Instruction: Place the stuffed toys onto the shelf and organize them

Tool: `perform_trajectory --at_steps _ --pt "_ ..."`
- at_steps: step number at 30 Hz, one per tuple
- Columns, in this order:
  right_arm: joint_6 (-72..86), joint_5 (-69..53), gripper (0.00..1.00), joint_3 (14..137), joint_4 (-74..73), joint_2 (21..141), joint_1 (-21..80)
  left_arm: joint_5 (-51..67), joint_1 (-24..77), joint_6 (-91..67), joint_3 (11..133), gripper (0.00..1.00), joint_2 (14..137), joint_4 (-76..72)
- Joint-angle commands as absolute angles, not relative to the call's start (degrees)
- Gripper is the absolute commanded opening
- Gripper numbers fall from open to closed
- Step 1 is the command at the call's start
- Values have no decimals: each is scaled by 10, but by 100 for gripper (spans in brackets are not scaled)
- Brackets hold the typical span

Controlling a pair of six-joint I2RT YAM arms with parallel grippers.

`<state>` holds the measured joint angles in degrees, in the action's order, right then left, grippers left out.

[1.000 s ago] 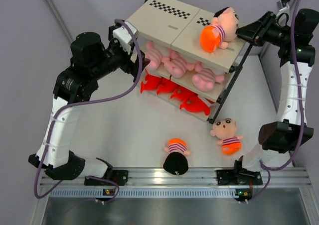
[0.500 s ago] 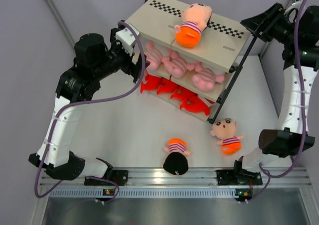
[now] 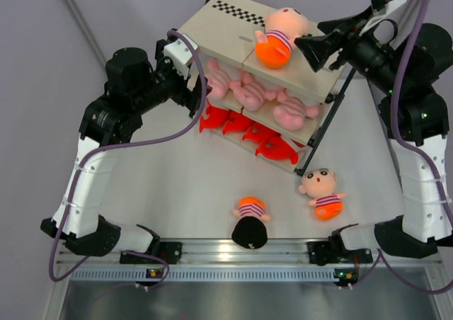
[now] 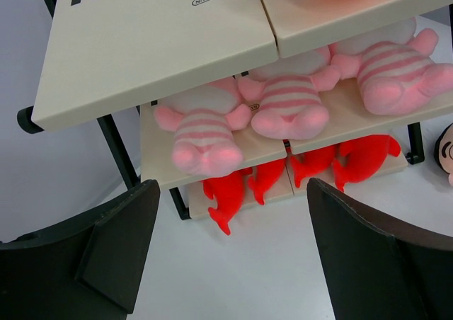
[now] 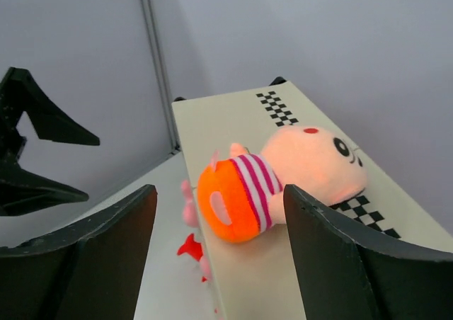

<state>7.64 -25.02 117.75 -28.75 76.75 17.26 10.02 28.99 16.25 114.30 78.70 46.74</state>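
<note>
The shelf (image 3: 226,24) stands at the back of the table. One boy doll (image 3: 277,37) lies on its top board, orange shorts toward the front. My right gripper (image 3: 308,54) is open and empty just right of that doll. In the right wrist view the doll (image 5: 297,168) lies beyond the open gripper (image 5: 219,190). Three pink plush animals (image 3: 248,90) lie on the middle tier. Two more boy dolls lie on the table: one face-up (image 3: 322,192), one face-down (image 3: 249,222). My left gripper (image 3: 192,93) is open and empty at the shelf's left end.
Several red plush toys (image 3: 244,127) fill the bottom tier, also seen in the left wrist view (image 4: 233,192) below the pink animals (image 4: 205,132). A grey wall rises behind the shelf. The arm bases and rail (image 3: 248,253) run along the near edge.
The doll on the top board has slid from the right end toward the middle. My right gripper swung back, then returned, open, beside it. The left arm has hardly moved.
</note>
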Motion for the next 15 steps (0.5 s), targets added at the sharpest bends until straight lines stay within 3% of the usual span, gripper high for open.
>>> perform_trajectory --at_steps 1,9,15 --pt "-18 -179 73 1218 -294 818 210 96 293 167 1148 91 785 452" --pt "-118 -106 74 1254 -327 885 297 90 293 173 1141 91 777 452" --pt "-140 -11 67 1248 -345 910 311 91 293 178 1136 91 772 452"
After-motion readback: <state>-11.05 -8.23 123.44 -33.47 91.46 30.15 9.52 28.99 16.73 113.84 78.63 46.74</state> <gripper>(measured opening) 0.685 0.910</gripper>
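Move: On top of the shelf, the orange-bottomed stuffed toy lies about 13 cm ahead of the right hand, 5 cm to its left and 12 cm lower. From the same hand, the top board's near right corner is some 2 cm back, 5 cm right and 17 cm down; the middle pink toy, one tier below, is roughly 10 cm ahead, 11 cm left and 32 cm down. For the left hand, the orange-bottomed toy is about 14 cm ahead, 19 cm right and roughly level. Swinging forward and down with a nearly equal shift to its left, the right hand goes about 8 cm forward to the toy on the top board, staying nearly level at first before it sinks. The wrist rolls nearly 20 degrees, left side dropping, and the open fingers arrive around the orange-and-striped body without yet closing; contact can't be made out for sure. ##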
